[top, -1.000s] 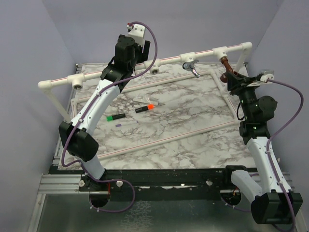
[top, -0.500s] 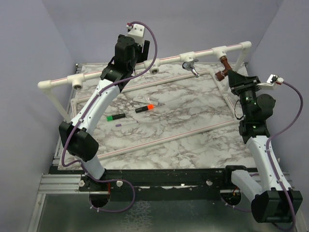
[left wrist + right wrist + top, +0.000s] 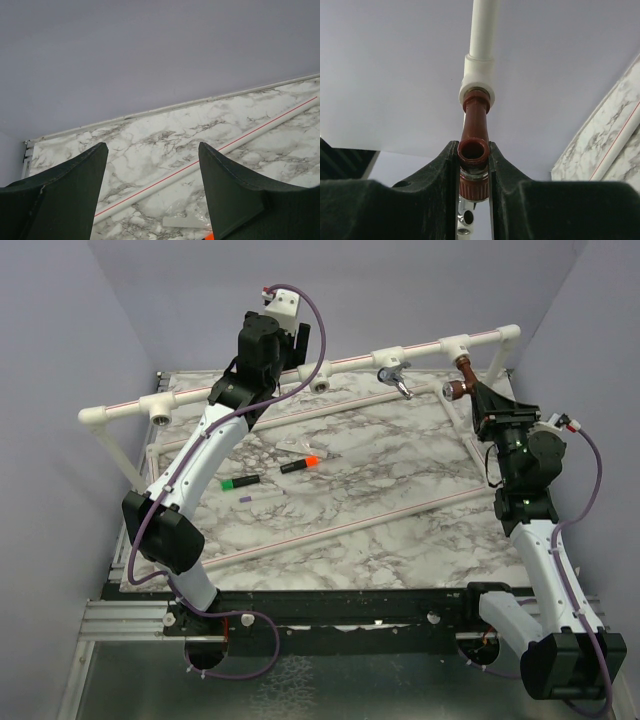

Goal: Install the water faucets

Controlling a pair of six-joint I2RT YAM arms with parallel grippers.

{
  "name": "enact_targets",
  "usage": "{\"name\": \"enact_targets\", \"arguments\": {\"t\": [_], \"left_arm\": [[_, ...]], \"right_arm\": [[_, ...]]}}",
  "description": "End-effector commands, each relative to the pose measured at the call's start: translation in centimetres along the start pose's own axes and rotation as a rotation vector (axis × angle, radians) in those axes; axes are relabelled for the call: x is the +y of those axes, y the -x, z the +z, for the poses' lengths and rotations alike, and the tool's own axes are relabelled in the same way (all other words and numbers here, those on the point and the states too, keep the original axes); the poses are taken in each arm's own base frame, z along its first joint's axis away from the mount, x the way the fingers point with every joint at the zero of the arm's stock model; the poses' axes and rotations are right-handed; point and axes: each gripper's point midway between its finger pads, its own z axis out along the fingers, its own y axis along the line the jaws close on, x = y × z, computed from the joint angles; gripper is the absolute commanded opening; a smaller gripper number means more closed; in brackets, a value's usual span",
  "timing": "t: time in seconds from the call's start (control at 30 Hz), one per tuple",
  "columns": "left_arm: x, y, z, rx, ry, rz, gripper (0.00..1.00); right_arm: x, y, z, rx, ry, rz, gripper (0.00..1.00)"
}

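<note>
The copper-coloured faucet (image 3: pixel 461 376) hangs from the rightmost white tee (image 3: pixel 457 343) of the raised pipe rail. My right gripper (image 3: pixel 468 393) is shut on it. In the right wrist view the fingers (image 3: pixel 445 170) pinch its round brown spout end (image 3: pixel 474 149), and its stem runs up into the tee (image 3: pixel 477 75). The chrome faucet (image 3: pixel 396 380) hangs from the neighbouring tee (image 3: pixel 388 355), untouched. My left gripper (image 3: pixel 298 338) is raised beside the rail's middle. It stands open (image 3: pixel 152 147) with nothing between its fingers, over marble and a floor pipe (image 3: pixel 200 162).
An orange-capped marker (image 3: pixel 301 463), a green-capped marker (image 3: pixel 240 482) and a clear plastic bag (image 3: pixel 296 447) lie mid-table. A low pipe frame (image 3: pixel 340 530) rests on the marble. Open tees (image 3: pixel 161 416) sit on the rail's left part. Purple walls close in on three sides.
My right wrist has rolled while shut on the copper faucet, swinging the faucet body from below the tee up toward the left. The left arm has stayed still.
</note>
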Motion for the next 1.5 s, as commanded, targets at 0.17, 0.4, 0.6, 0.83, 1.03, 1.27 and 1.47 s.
{"name": "enact_targets", "arguments": {"t": [0.17, 0.4, 0.6, 0.83, 1.03, 1.27, 1.47], "left_arm": [[-2.2, -4.2, 0.3, 0.124, -0.053, 0.039, 0.75], [-2.1, -4.2, 0.3, 0.124, -0.049, 0.041, 0.75], [-2.2, -4.3, 0.3, 0.126, -0.048, 0.043, 0.75], [-2.3, -4.3, 0.4, 0.126, -0.050, 0.045, 0.75], [-2.3, -4.4, 0.4, 0.128, -0.049, 0.046, 0.75], [-2.3, -4.5, 0.5, 0.131, -0.049, 0.048, 0.75], [-2.3, -4.5, 0.5, 0.129, -0.047, 0.046, 0.75]], "right_arm": [[5.6, 0.3, -0.6, 0.014, 0.083, 0.298, 0.01], [5.8, 0.3, -0.7, 0.008, 0.066, 0.273, 0.05], [5.6, 0.4, -0.7, 0.001, 0.063, 0.248, 0.31], [5.8, 0.5, -0.9, -0.003, 0.073, 0.236, 0.49], [5.8, 0.4, -0.9, 0.003, 0.073, 0.220, 0.53], [4.4, -0.4, -1.2, 0.035, 0.028, 0.171, 0.58], [3.1, -0.8, -1.7, 0.053, -0.013, 0.144, 0.65]]}}
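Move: The right hand still pinches the brown faucet's outer end; the rightmost white tee that its inlet already sits in is about 8 cm ahead, 2 cm left and 2 cm higher. The chrome faucet is some 15 cm left and 3 cm ahead, at about the same height. From the left hand, that rightmost tee lies roughly 32 cm right and 3 cm back, about level in height. Right hand rolls about 13 degrees, left side rising, then opens around the faucet and eases 2 cm up and back. ##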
